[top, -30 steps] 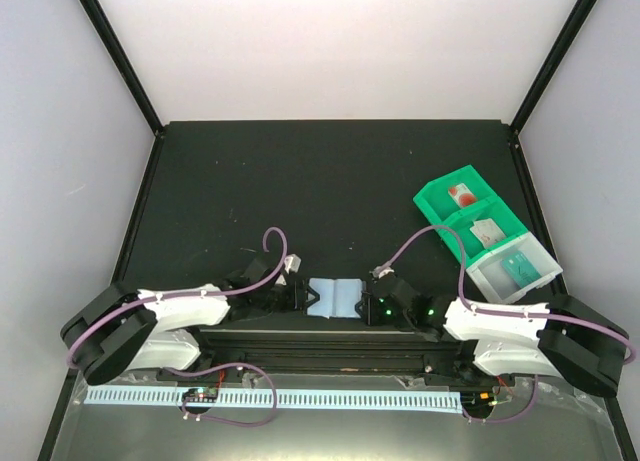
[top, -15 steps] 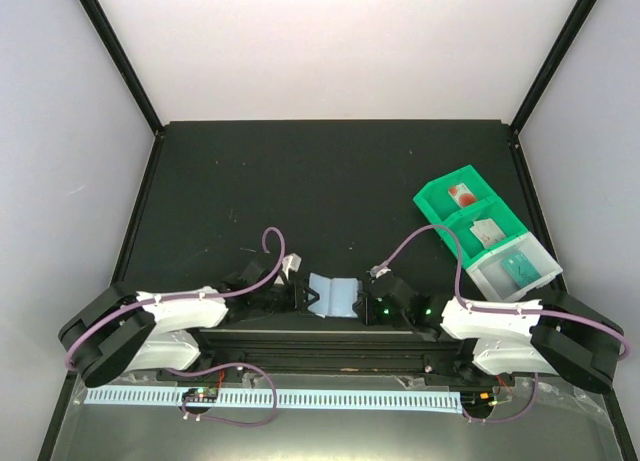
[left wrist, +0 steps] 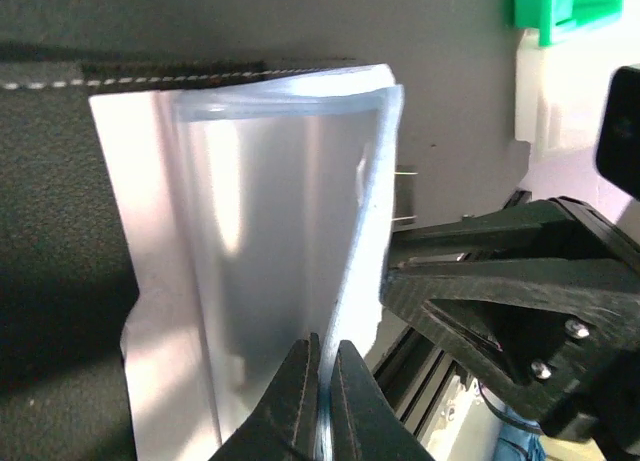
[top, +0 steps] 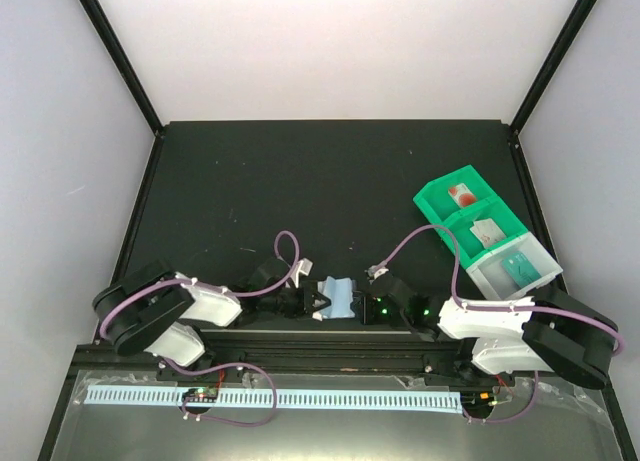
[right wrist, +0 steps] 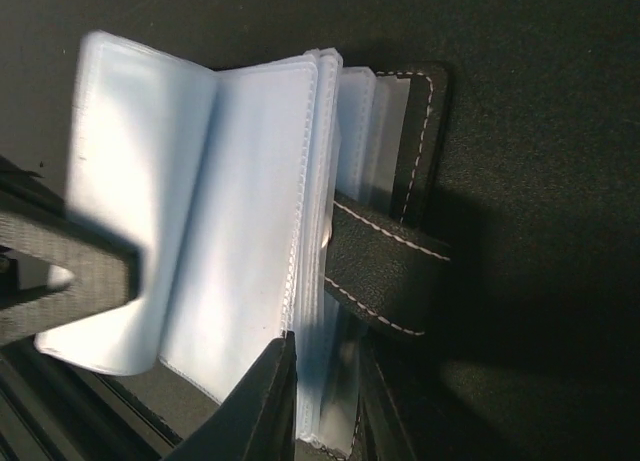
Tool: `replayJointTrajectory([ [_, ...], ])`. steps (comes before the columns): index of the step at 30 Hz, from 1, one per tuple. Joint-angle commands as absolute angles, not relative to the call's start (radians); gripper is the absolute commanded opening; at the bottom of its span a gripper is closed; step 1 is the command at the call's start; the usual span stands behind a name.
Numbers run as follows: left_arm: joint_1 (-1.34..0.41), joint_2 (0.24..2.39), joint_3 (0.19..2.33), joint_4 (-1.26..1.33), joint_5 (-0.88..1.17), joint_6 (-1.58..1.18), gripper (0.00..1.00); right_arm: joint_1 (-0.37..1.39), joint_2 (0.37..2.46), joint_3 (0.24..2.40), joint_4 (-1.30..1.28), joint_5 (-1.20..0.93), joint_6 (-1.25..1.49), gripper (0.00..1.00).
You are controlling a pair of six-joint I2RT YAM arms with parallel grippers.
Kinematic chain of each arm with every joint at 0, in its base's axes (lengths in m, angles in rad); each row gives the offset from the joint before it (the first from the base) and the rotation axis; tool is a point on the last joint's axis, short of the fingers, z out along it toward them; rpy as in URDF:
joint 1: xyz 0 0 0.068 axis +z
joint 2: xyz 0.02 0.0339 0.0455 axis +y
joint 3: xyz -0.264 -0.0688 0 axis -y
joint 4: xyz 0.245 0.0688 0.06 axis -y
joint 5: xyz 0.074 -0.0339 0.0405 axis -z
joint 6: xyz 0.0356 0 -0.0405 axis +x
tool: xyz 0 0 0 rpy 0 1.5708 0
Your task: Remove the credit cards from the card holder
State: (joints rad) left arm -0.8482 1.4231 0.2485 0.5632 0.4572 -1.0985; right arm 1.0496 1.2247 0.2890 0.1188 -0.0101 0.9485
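The card holder (top: 338, 298) lies open near the table's front edge, a black wallet with pale blue-grey plastic sleeves fanned up. My left gripper (top: 313, 303) is shut on the edge of one sleeve (left wrist: 300, 241). My right gripper (top: 367, 307) is shut on a stack of sleeves (right wrist: 250, 231) next to the black snap tab (right wrist: 385, 271). No card shows in the sleeves I can see. Credit cards lie in the green tray: a red-marked one (top: 462, 193), a pale one (top: 487, 231) and a teal one (top: 522, 269).
The green compartment tray (top: 440, 213) stands at the right, its near compartment white (top: 478, 279). It shows at the top right of the left wrist view (left wrist: 570, 6). The black frame rail (top: 320, 343) runs just in front of the wallet. Both arms meet closely at the wallet.
My left arm has swung in toward the middle and risen at the elbow. The wallet's sleeves have been pushed together and look narrower. The right arm has barely moved.
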Motion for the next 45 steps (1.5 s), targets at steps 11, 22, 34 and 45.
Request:
replayJointTrajectory([
  [11, -0.844, 1.360, 0.300, 0.394, 0.390, -1.032, 0.11, 1.056, 1.144, 0.283, 0.046, 0.018, 0.951, 0.21],
  [22, -0.818, 0.880, 0.413, -0.273, 0.081, -0.919, 0.66, 1.057, 0.895, 0.392, -0.234, 0.135, 0.900, 0.41],
  [34, -0.813, 0.465, 0.536, -0.456, -0.057, -0.822, 0.99, 1.056, 0.608, 0.619, -0.560, 0.279, 0.840, 1.00],
  [45, -0.813, 0.346, 0.776, -0.556, 0.040, -0.570, 0.99, 1.056, 0.577, 0.879, -0.739, 0.328, 0.744, 1.00],
])
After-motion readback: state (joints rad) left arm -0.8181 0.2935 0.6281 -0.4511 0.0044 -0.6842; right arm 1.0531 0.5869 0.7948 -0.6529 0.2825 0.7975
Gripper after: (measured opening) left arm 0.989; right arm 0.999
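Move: The left fingers already pinch the edge of a clear leaf of the open card holder, whose middle lies about 2 cm ahead of that hand, level sideways and 3 cm below. The holder's snap strap is some 7 cm to that hand's right and 3 cm ahead. From the right hand, barely open at the stack's right edge, the holder's middle is about 7 cm left, 2 cm ahead and 1 cm below; the strap sits 3 cm straight ahead. The left fingers keep the clear leaf pinched through a dip of about 1 cm, then let go and spread wide as that hand climbs some 26 cm and swings left, away from the card holder, its fingers tilting forward about 45 degrees. The right hand waits briefly, then withdraws from the stack's edge, up about 25 cm and somewhat right, opening fully and tilting forward too. ##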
